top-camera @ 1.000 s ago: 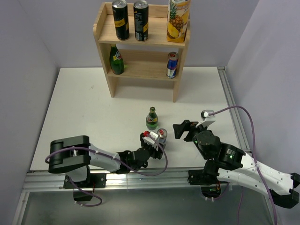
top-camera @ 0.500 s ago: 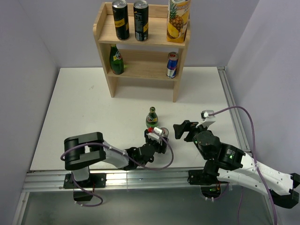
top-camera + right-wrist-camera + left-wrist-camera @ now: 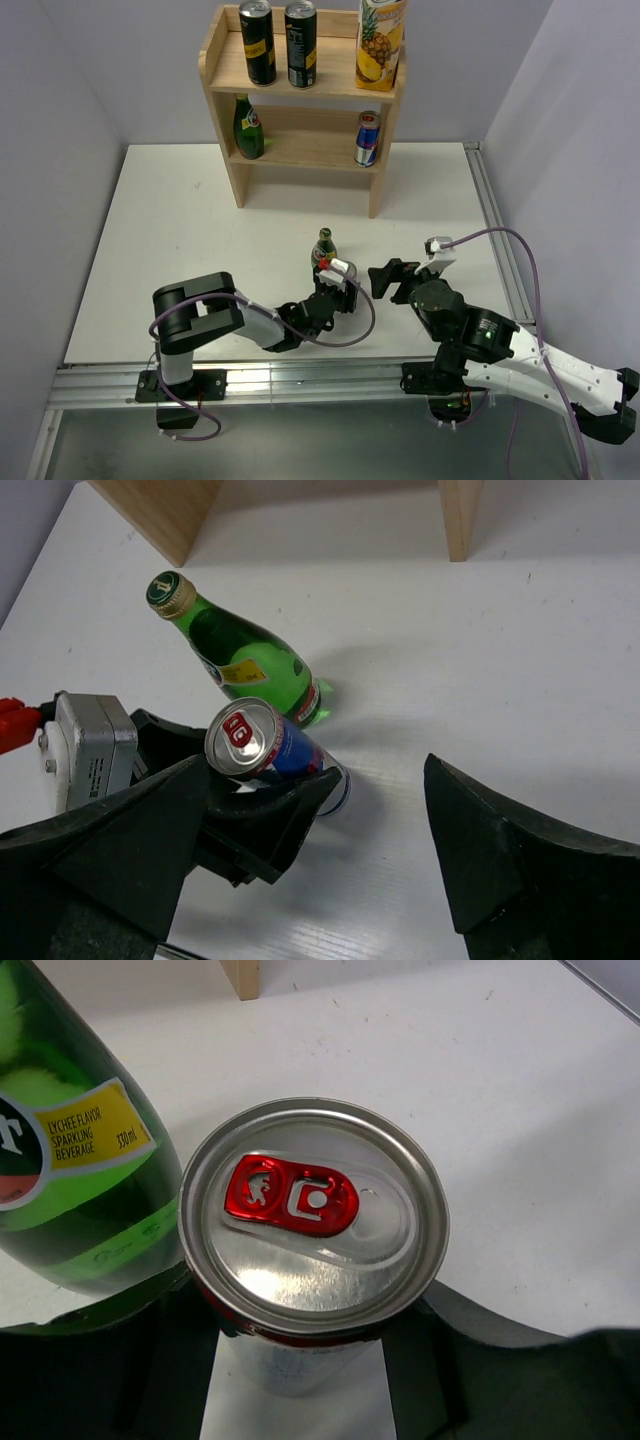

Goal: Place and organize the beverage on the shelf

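A blue-and-silver can (image 3: 313,1215) with a red tab stands on the white table, touching or nearly touching a green glass bottle (image 3: 70,1160). My left gripper (image 3: 300,1370) is closed on the can, with a dark finger against each side of the can's body. The right wrist view shows the can (image 3: 270,750) inside those fingers and the bottle (image 3: 245,660) behind. My right gripper (image 3: 315,770) is open and empty, just right of the can. The wooden shelf (image 3: 330,82) holds two black cans (image 3: 258,40), one green bottle (image 3: 248,128) and one blue-and-silver can (image 3: 368,138).
A pineapple juice carton (image 3: 380,40) stands at the right of the shelf's top tier. The table bottle (image 3: 323,250) stands just beyond my left gripper (image 3: 335,285). My right gripper (image 3: 388,280) is close to the right. A metal rail (image 3: 500,240) edges the table's right side.
My left gripper has moved forward and to the right, and its fingers now sit around the can, hiding it from above. The right arm has barely moved.
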`<state>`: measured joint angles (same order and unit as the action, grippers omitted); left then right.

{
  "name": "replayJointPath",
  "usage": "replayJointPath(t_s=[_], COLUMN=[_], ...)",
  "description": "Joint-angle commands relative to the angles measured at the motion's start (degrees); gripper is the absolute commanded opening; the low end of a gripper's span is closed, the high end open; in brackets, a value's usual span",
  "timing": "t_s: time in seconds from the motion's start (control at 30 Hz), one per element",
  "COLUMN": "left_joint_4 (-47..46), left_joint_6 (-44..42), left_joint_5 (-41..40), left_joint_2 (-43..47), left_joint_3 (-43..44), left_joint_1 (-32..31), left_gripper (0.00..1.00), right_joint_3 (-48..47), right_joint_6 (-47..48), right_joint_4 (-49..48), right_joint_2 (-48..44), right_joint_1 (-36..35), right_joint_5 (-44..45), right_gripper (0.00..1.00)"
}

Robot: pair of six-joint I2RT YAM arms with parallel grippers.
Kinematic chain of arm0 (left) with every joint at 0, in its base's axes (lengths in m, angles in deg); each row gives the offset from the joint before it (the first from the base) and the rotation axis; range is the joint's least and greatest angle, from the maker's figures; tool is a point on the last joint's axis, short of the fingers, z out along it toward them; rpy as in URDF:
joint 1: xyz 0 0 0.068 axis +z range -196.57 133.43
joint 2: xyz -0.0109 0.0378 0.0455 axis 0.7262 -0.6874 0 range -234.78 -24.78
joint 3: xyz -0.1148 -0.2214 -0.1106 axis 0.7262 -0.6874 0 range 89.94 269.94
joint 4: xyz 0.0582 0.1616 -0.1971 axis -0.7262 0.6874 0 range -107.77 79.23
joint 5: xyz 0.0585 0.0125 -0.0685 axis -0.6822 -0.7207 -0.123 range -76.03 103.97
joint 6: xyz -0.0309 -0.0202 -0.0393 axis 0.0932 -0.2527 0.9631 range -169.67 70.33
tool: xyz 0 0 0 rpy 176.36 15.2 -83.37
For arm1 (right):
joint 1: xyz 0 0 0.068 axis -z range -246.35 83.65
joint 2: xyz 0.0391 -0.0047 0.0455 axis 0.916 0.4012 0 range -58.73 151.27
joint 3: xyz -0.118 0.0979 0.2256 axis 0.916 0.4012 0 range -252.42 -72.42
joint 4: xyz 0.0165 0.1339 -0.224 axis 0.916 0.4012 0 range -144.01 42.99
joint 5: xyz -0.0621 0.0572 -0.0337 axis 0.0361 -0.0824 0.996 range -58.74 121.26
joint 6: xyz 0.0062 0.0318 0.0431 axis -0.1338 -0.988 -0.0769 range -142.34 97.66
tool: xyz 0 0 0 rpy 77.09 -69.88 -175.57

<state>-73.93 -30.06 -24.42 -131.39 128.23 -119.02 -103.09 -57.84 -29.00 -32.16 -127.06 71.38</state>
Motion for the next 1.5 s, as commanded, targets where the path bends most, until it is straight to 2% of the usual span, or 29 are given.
replayJointPath(t_s=[0.0,0.03,0.13,0.17,0.27,0.37,0.53,0.73,0.8,0.93,1.0,1.2,1.47], left_joint_4=[-1.15,-0.36,1.92,2.54,7.44,17.71,29.69,39.63,40.69,44.03,44.64,51.50,52.12], left_joint_6=[-0.46,-0.46,-0.37,-0.46,-0.11,2.53,-3.17,-11.17,-13.80,-16.10,-17.58,-19.00,-17.07], left_joint_5=[0.34,0.16,0.33,0.42,-1.41,-5.73,-6.69,-1.60,0.76,5.86,9.89,14.65,17.38], left_joint_2=[-0.80,-0.62,1.22,1.75,5.00,12.18,21.25,25.66,24.79,20.66,17.59,6.42,0.26], left_joint_3=[1.97,1.97,2.23,2.24,2.67,5.04,12.06,25.07,30.50,40.97,47.89,68.21,74.13], left_joint_1=[0.46,0.46,0.46,0.46,0.38,0.29,0.46,5.80,8.01,16.26,18.38,23.57,26.65], left_gripper=[0.50,0.47,0.26,0.12,0.00,0.00,0.00,0.00,0.00,0.00,0.00,0.00,0.00], right_joint_3=[0.53,0.53,0.62,0.62,0.79,0.79,1.06,0.62,0.36,-0.08,-0.17,0.62,1.06], right_joint_6=[-0.44,-0.35,-0.26,-0.26,-0.09,0.00,1.14,1.93,2.02,2.55,2.37,1.58,0.61], right_joint_4=[-2.25,-2.34,-2.51,-2.60,-3.30,-4.09,-6.38,-8.93,-9.37,-9.28,-8.85,-7.09,-4.19], right_joint_2=[0.50,0.68,0.68,0.59,0.76,1.12,1.99,3.40,3.40,3.58,3.05,0.86,-1.78], right_joint_1=[0.24,0.24,0.24,0.33,0.33,0.24,0.59,0.68,0.77,0.85,0.85,0.94,1.03], right_joint_5=[0.66,0.66,0.75,0.75,0.57,0.40,-0.39,-1.18,-1.36,-1.36,-1.27,-0.31,0.75], right_gripper=[0.95,0.95,0.95,0.95,0.95,0.95,0.95,0.95,0.95,0.95,0.95,0.95,0.95])
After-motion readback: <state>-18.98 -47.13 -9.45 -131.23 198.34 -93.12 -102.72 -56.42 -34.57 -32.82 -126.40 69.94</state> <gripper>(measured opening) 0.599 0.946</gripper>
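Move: The silver can is already between my left fingers, on the table. It goes to the free spot on the middle shelf board, about 30 cm ahead, 3 cm left and 28 cm up. The blue can stands some 7 cm to the right of that spot, the shelved green bottle about 20 cm to its left. On the table, the other bottle stands 8 cm ahead of my left hand and 5 cm left. From my right hand the spot is some 31 cm ahead, 11 cm left, 16 cm up. Keeping my grip round the silver can, I lift it off the table with my left hand, nearly straight up at first, then sweep up and forward past the table bottle towards the gap beside the blue can. That is some 33 cm up and 22 cm forward in all, sinking slightly at the very end; on the way my fingers tip up about 15 degrees and swing a little to the left. ##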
